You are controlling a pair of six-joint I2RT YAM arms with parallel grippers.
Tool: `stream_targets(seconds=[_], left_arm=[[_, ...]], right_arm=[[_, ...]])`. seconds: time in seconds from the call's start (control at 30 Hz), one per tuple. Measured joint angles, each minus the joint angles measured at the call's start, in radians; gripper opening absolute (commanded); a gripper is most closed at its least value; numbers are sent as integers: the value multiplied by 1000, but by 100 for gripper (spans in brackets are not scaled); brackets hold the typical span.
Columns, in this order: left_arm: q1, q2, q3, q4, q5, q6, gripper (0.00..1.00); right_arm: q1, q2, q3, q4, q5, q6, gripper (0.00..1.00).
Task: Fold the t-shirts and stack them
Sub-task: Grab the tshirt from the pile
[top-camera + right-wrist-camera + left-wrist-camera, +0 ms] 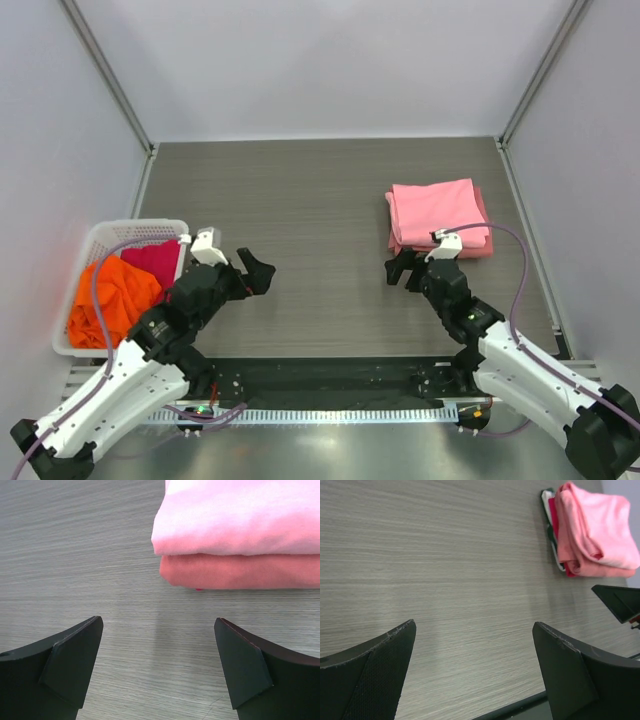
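Observation:
A folded stack of t-shirts (438, 215) lies at the table's right: a light pink shirt (240, 520) on top of a salmon-pink one (240, 572). The stack also shows in the left wrist view (595, 530). An orange t-shirt (115, 300) and a magenta-crimson t-shirt (155, 260) lie crumpled in the basket. My left gripper (255, 275) is open and empty over bare table (474, 625), just right of the basket. My right gripper (400, 270) is open and empty (158, 621), just in front of the stack's near left corner.
The white lattice basket (100, 235) stands at the table's left edge. Grey walls enclose the table on three sides. A black rail (330, 375) runs along the near edge between the arm bases. The tip of a right gripper finger (620, 602) shows in the left wrist view.

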Motion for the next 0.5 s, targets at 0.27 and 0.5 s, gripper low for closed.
stream_targets(seconds=[0.27, 0.5], left_arm=[[0, -48, 34, -44, -60, -8, 100], [0, 38, 247, -344, -378, -69, 100]], right_arm=[[0, -16, 0, -20, 5, 22, 100], [0, -87, -28, -34, -4, 36, 100]])
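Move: The orange t-shirt heaped in the white basket lies some 33 cm to the left gripper's left, about 4 cm back and 14 cm below. In the same basket the crimson t-shirt is roughly 25 cm left, 5 cm ahead and 14 cm lower; the basket's middle is about 31 cm left, level fore and aft, 16 cm down. From the right gripper the orange t-shirt is some 67 cm left, 8 cm back and 7 cm below. Lift the empty left gripper a couple of centimetres, then sweep it left towards the basket of t-shirts, gathering speed over about 8 cm and rising further to roughly 4 cm in all. Swing the wrist some 20 degrees counter-clockwise on the way, with a slight roll, left side up, and keep the fingers wide open, touching nothing. ##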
